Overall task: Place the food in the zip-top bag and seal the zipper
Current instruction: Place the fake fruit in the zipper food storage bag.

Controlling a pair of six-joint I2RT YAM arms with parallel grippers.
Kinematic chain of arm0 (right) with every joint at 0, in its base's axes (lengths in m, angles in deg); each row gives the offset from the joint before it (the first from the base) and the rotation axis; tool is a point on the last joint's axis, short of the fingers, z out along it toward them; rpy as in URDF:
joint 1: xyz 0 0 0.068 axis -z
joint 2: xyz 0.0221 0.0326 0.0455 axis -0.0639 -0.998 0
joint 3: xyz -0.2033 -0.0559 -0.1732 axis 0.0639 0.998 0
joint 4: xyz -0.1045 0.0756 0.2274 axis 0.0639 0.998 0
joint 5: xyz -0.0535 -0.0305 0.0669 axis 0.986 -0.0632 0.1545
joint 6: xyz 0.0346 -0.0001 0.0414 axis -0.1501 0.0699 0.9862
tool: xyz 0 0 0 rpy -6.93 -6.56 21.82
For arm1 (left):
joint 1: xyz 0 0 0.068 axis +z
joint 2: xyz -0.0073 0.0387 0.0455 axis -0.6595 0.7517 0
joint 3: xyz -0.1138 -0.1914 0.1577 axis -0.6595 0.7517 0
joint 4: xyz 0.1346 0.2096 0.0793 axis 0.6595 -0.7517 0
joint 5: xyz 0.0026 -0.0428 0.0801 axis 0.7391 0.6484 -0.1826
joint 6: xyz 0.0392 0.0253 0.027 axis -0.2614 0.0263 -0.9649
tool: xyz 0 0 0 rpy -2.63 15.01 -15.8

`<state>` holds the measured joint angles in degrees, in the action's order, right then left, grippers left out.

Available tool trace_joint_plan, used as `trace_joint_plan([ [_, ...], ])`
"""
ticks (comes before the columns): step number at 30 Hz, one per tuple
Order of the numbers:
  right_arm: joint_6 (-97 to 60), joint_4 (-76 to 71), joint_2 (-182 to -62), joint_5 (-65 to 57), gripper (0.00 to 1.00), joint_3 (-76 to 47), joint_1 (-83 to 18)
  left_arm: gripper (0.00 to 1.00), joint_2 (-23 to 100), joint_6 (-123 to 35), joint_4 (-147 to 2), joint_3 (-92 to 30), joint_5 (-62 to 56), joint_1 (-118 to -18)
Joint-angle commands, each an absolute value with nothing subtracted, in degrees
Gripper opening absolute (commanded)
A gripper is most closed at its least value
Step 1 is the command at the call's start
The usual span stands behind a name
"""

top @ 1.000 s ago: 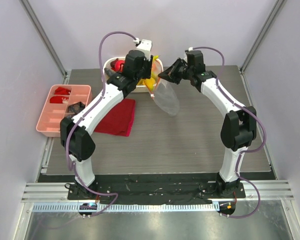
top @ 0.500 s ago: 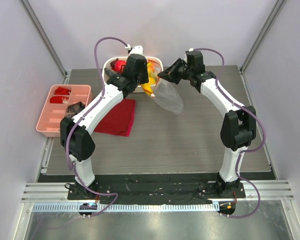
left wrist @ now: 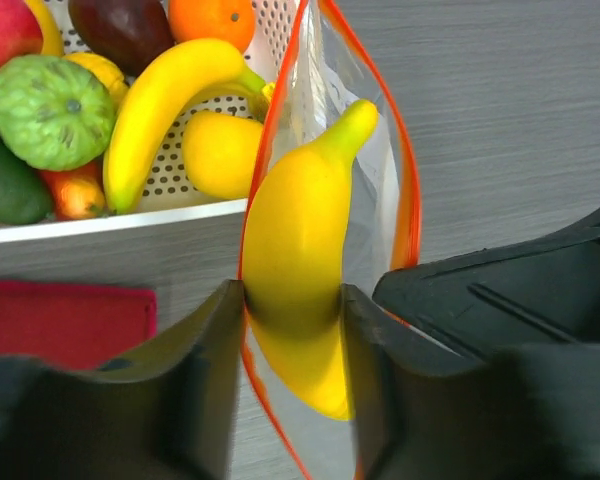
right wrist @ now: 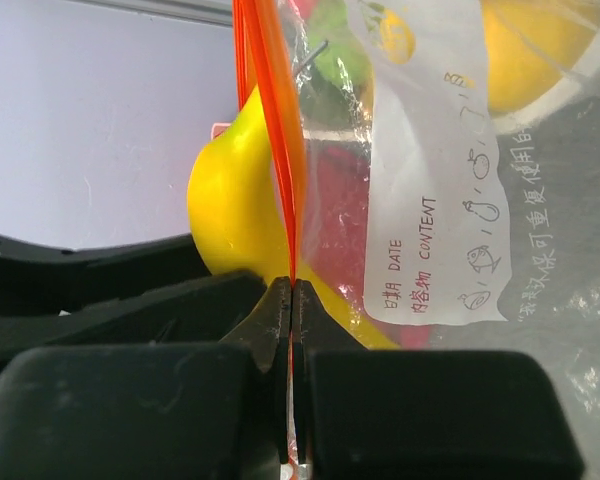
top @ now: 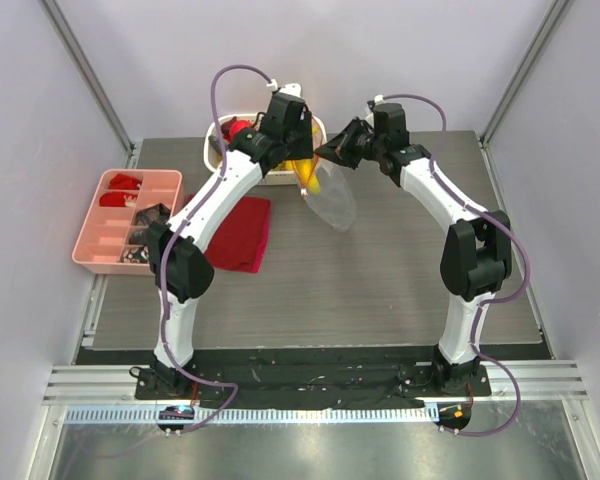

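My left gripper (left wrist: 292, 320) is part open around a yellow banana (left wrist: 295, 230) inside the open mouth of the clear zip-top bag (top: 333, 203). The orange-red zipper (left wrist: 410, 205) loops round the banana. My right gripper (right wrist: 292, 300) is shut on the zipper edge (right wrist: 276, 130) and holds the bag up off the table, its white label (right wrist: 435, 200) facing the camera. From above, the left gripper (top: 304, 160) and the right gripper (top: 330, 155) meet at the bag's mouth. More food lies in the white basket (left wrist: 130, 215): another banana (left wrist: 165, 95), a green piece (left wrist: 50, 108), an orange (left wrist: 210, 18).
The white basket (top: 217, 137) stands at the table's far edge behind the left wrist. A folded dark red cloth (top: 238, 232) lies left of the bag. A pink divided tray (top: 115, 225) sits at the left edge.
The left gripper has come down a little at the bag, and the banana now sits in the bag's mouth. The right gripper has kept hold of the bag edge.
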<state>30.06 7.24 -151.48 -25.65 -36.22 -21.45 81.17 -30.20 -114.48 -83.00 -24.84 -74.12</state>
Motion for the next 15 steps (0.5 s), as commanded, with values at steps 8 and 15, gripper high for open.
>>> trace_joint_plan([
  [8, 26.41, 3.35, -146.37, -28.01, 0.01, -34.92, -20.19, 0.86, 72.85, -28.18, -112.71, -79.35, -13.81, -68.69],
  [15, 28.35, 2.91, -144.96, -28.1, 0.01, -34.92, -17.99, 0.83, 72.55, -31.43, -108.92, -77.57, -8.91, -59.12],
])
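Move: The banana is still between the left fingers, at the open mouth of the zipper bag; the bag's pouch hangs about 4 cm back, 5 cm right and 8 cm below that hand. The fruit basket lies some 13 cm ahead, 9 cm left and 15 cm lower, the red cloth roughly 9 cm back, 19 cm left and 19 cm down. From the right hand, already pinching the mouth's right rim, the pouch is about 4 cm back, 2 cm right and 8 cm below. Dipping about a centimetre down and back at the bag's mouth, the left hand spreads its fingers wide to let go of the banana, then sweeps left some 6 cm, rising a couple of centimetres at the end, out of the mouth and away from the bag. The right hand keeps its shut pinch on the orange rim, sinks a centimetre, comes back up and eases about 2 cm right. ##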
